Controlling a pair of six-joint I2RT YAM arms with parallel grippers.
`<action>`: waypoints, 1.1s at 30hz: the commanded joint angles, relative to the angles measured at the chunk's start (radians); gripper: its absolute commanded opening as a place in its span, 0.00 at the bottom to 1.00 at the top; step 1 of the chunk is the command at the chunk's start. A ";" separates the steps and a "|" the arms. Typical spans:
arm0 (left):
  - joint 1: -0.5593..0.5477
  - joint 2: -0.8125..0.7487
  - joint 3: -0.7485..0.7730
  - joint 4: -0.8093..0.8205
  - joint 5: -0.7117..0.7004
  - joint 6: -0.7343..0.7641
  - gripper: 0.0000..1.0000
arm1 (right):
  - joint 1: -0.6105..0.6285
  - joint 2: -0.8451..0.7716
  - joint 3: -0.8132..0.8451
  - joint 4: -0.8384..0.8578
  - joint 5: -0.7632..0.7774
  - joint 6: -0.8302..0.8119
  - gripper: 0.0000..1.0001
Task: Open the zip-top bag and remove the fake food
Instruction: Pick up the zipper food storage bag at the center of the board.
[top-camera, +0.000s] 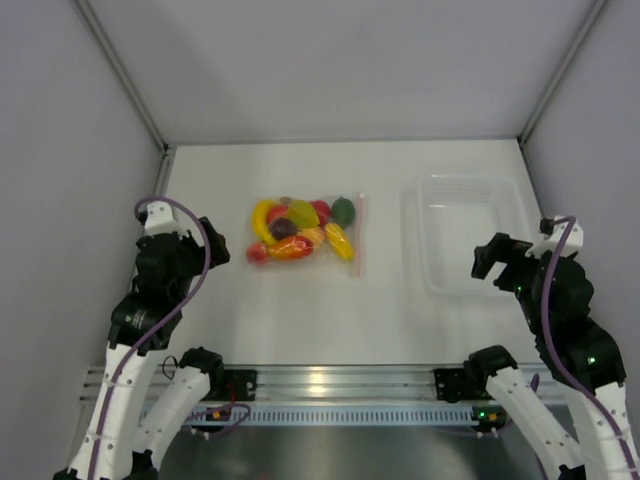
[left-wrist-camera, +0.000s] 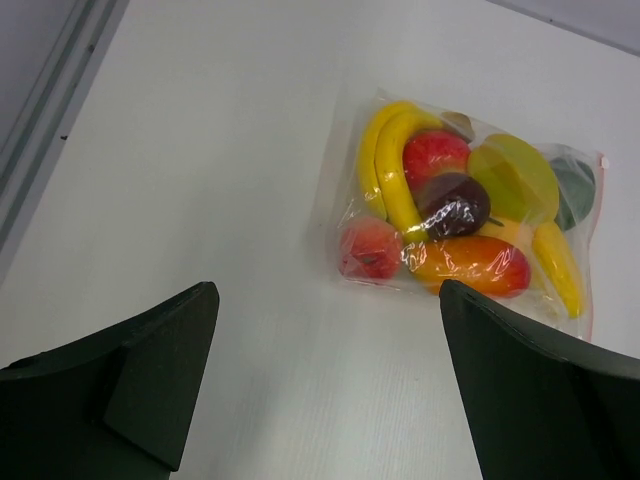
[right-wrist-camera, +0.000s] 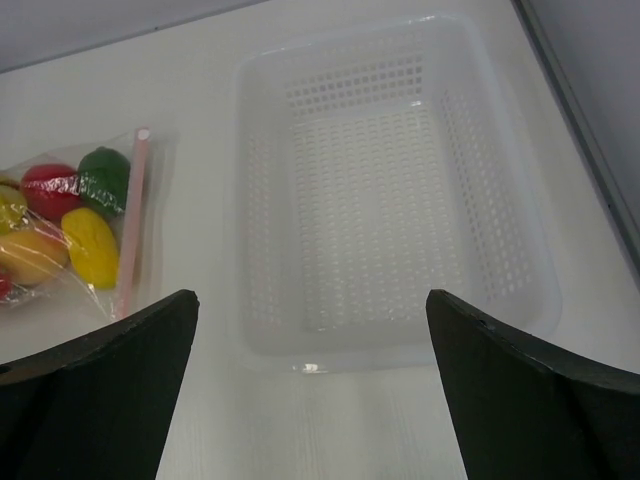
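Note:
The zip-top bag (top-camera: 306, 231) lies flat in the middle of the white table, its red-pink zip strip (top-camera: 359, 235) along the right edge. Inside it sits the fake food (top-camera: 290, 232): yellow bananas (left-wrist-camera: 385, 170), a red apple (left-wrist-camera: 436, 155), a dark purple piece (left-wrist-camera: 458, 205), an orange-red fruit (left-wrist-camera: 470, 265) and a green piece (right-wrist-camera: 104, 177). My left gripper (top-camera: 205, 243) hangs open to the left of the bag, nothing between its fingers (left-wrist-camera: 160, 380). My right gripper (top-camera: 492, 258) hangs open at the near edge of the tray, apart from the bag (right-wrist-camera: 75, 225).
A clear perforated plastic tray (top-camera: 466, 232) stands at the right of the table, with nothing in it (right-wrist-camera: 390, 190). Grey walls close in the left, back and right. A metal rail (top-camera: 330, 385) runs along the near edge by the arm bases.

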 joint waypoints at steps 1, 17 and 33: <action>0.005 0.004 0.010 0.048 -0.025 -0.001 0.99 | -0.014 0.027 0.007 0.023 -0.004 -0.001 0.99; -0.051 0.337 0.194 0.048 0.122 -0.188 0.98 | -0.014 -0.067 -0.063 0.134 -0.177 0.118 0.99; -0.733 1.247 0.737 -0.068 -0.490 -0.078 0.99 | -0.014 -0.079 -0.126 0.135 -0.243 0.142 0.99</action>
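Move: The food bag's middle lies about 13 cm ahead of the left hand, 18 cm to its right and some 24 cm below. Its pink zip strip runs fore and aft 14 cm further right, level with that middle. From the right hand, the bag is roughly 18 cm ahead, 35 cm left and 26 cm lower; the clear tray sits 18 cm ahead, 6 cm right, equally low. Open left hand sweeps some 28 cm right, forward and down over the bag; right hand edges 5 cm left. ##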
